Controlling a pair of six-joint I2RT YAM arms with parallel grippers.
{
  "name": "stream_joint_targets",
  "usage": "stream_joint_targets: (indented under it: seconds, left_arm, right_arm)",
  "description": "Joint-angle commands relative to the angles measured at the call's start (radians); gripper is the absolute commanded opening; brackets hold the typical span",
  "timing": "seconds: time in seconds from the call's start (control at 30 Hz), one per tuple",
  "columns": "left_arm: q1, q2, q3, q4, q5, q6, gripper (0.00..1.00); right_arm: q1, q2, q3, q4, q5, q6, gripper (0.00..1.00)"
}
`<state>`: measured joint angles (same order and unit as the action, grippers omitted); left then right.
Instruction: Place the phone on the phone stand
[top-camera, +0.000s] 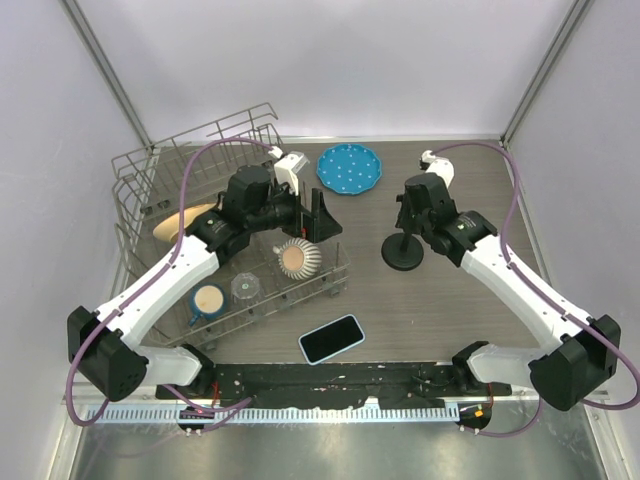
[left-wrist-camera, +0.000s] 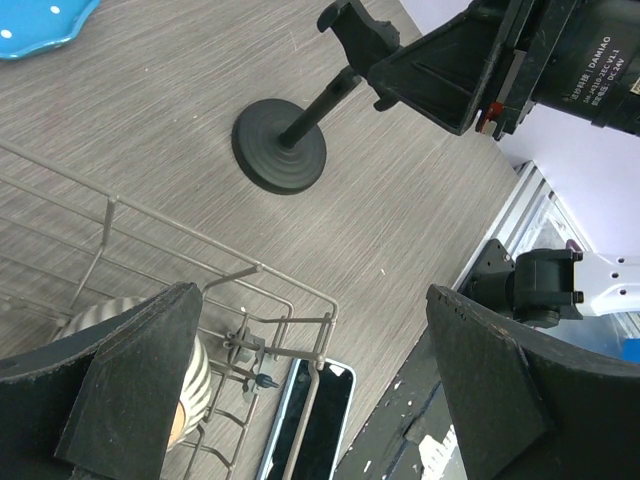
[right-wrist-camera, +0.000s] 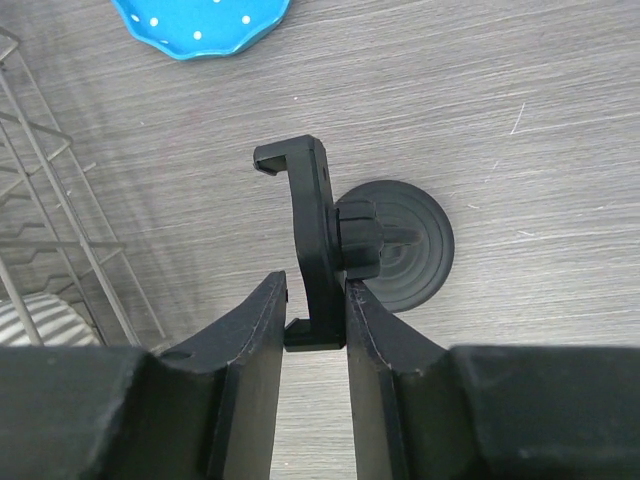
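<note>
The phone (top-camera: 331, 338) lies flat, screen up, on the table near the front edge; the left wrist view shows it (left-wrist-camera: 332, 410) partly behind the rack's corner wire. The black phone stand (top-camera: 403, 250) stands upright right of centre. My right gripper (top-camera: 408, 215) hangs over it, and the fingers press both sides of the stand's clamp cradle (right-wrist-camera: 310, 230), with the round base (right-wrist-camera: 415, 245) below. My left gripper (top-camera: 320, 215) is wide open above the rack's right edge, nothing between its fingers (left-wrist-camera: 130, 380). From there the stand (left-wrist-camera: 280, 145) shows farther off.
A wire dish rack (top-camera: 150, 170) fills the left side and holds a striped bowl (top-camera: 298, 258), a cup (top-camera: 208, 298), a glass (top-camera: 246, 287) and a wooden utensil (top-camera: 185, 218). A blue dotted plate (top-camera: 349, 168) lies at the back centre.
</note>
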<state>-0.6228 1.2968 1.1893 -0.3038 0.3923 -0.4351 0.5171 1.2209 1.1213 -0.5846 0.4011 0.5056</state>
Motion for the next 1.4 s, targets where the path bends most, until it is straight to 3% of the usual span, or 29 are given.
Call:
stream_joint_targets:
  seconds: [0.0,0.13,0.23,0.37,0.5,0.7,0.8,0.87,0.9,1.03,1.1,1.23,1.37]
  left_arm:
    - [-0.006,-0.005,0.046,0.011,-0.001,0.018,1.00]
    - [-0.006,-0.008,0.036,0.025,-0.004,0.018,1.00]
    - [-0.006,-0.007,0.046,0.009,0.003,0.018,1.00]
    - [-0.006,-0.007,0.035,0.023,-0.004,0.016,1.00]
    - [-0.006,-0.005,0.030,0.029,-0.004,0.015,1.00]
    - [-0.008,-0.001,0.027,0.035,0.002,0.012,1.00]
    - [-0.008,0.005,0.039,0.023,0.014,0.012,1.00]
    - [-0.009,-0.001,0.033,0.034,0.014,0.012,1.00]
    - [-0.009,-0.004,0.029,0.034,0.007,0.010,1.00]
    - [-0.012,-0.011,0.038,0.025,0.013,0.013,1.00]
    - [-0.012,-0.017,0.029,0.032,-0.004,0.015,1.00]
    - [-0.014,-0.017,0.041,0.018,0.008,0.016,1.00]
    - [-0.014,-0.010,0.039,0.025,0.023,0.003,1.00]
  right_arm:
    - [0.004,0.017,0.046,-0.001,0.022,-0.097,0.22]
    - [0.004,0.037,0.074,-0.004,-0.037,-0.238,0.01]
    - [0.004,0.051,0.112,-0.008,-0.122,-0.404,0.01]
    - [0.004,0.058,0.188,-0.023,-0.464,-0.631,0.01]
    - [0.004,0.095,0.252,-0.087,-0.662,-0.760,0.01]
    - [-0.018,0.092,0.210,-0.113,-0.771,-0.938,0.01]
    - [-0.019,0.100,0.192,-0.118,-0.743,-0.963,0.01]
    - [-0.014,0.091,0.167,-0.097,-0.678,-0.937,0.10]
    - [-0.009,0.085,0.157,-0.081,-0.627,-0.925,0.26]
    - [0.004,0.063,0.146,-0.047,-0.398,-0.816,0.56]
    - [0.009,0.057,0.149,-0.061,-0.262,-0.718,0.76]
    - [0.009,0.022,0.138,-0.084,-0.163,-0.494,0.81]
    - [0.011,-0.046,0.057,-0.035,-0.228,-0.262,0.82]
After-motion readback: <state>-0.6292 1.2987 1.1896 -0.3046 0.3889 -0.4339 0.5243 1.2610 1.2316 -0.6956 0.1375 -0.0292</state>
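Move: The right fingertips are already closed on the lower end of the phone stand's bracket, whose middle is about 2 cm ahead; the stand's round base is some 17 cm below and 4 cm to the right. The blue plate lies roughly 22 cm ahead and 10 cm left, the phone 22 cm back and 14 cm left, and the striped cup 22 cm left and 3 cm back. From the left hand the bracket is about 15 cm right, 5 cm ahead and 5 cm lower. Swinging left by about 8 cm and slightly back, the right hand keeps its pinch on the bracket and turns it some 60 degrees counter-clockwise, carrying the stand towards the rack. The fingers then open wide and let go, while the hand draws back about 5 cm to the right and turns roughly 30 degrees clockwise, its left side left dipped. ##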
